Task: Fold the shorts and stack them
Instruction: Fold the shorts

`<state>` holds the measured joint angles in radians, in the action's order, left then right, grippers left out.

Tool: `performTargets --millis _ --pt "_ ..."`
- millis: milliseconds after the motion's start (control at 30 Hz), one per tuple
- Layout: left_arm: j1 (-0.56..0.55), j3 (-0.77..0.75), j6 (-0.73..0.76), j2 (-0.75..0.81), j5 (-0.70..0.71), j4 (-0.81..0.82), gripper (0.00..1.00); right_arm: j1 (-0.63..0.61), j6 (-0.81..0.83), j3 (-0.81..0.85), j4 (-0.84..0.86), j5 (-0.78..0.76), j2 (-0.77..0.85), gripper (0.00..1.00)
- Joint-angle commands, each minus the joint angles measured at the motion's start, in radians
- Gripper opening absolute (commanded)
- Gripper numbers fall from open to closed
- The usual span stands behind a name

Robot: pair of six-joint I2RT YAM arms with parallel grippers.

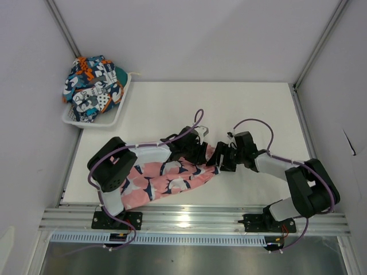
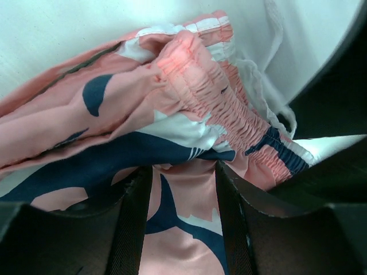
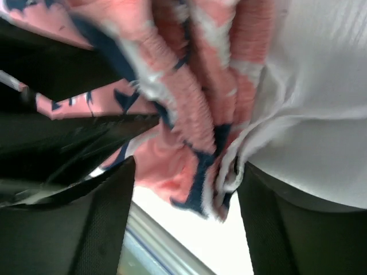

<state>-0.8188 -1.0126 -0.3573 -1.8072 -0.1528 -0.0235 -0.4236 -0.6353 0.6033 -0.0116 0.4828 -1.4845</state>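
The pink shark-print shorts (image 1: 166,180) lie bunched at the near middle of the table, under my left arm. My left gripper (image 1: 198,150) sits at their right end and its fingers are part open around a fold of the pink fabric (image 2: 183,200) just below the gathered waistband (image 2: 200,86). My right gripper (image 1: 217,159) faces it from the right. Its jaws are apart, with the waistband edge (image 3: 195,143) and a white drawstring hanging between them, against the right finger (image 3: 269,229). The patchwork shorts (image 1: 92,86) lie crumpled in a basket at the far left.
The white basket (image 1: 114,117) stands at the table's far left corner. A metal rail (image 1: 195,217) runs along the near edge. Grey walls close in the left, back and right sides.
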Motion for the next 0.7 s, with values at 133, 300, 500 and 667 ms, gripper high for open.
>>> performTargets --millis 133,300,500,667 --pt "0.001 0.009 0.024 0.025 -0.028 0.054 0.51 0.143 0.068 -0.050 -0.108 0.000 0.132 0.91" --pt "0.001 0.012 0.030 0.028 -0.037 0.062 0.50 0.183 0.111 0.012 -0.113 0.017 0.087 0.91" --pt "0.001 0.034 0.037 0.043 -0.051 0.080 0.50 0.200 0.117 0.072 -0.013 0.083 -0.066 0.90" --pt "0.001 0.040 0.041 0.046 -0.062 0.092 0.50 0.184 0.071 0.067 0.076 0.165 -0.212 0.89"
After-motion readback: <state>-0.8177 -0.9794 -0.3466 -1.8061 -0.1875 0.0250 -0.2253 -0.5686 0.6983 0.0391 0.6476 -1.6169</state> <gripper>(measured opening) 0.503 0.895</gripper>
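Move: The far corner of the shorts' waistband is the spot to reach: it lies about 5 cm ahead and 2 cm left of the right gripper, some 1 cm lower. The waistband's near corner is about 3 cm back and 1 cm right of that gripper; the left gripper's tips are roughly 6 cm left and 2 cm ahead of it. From the left gripper, the far corner sits about 3 cm ahead and 4 cm right. Open the right gripper the rest of the way and back it off to the right by about 5 cm, barely above the table. Then swing it forward some 4 cm and curve back left in towards the waistband's far end, fingers wide. Keep the left gripper's half-open tips resting on the shorts, practically still. ##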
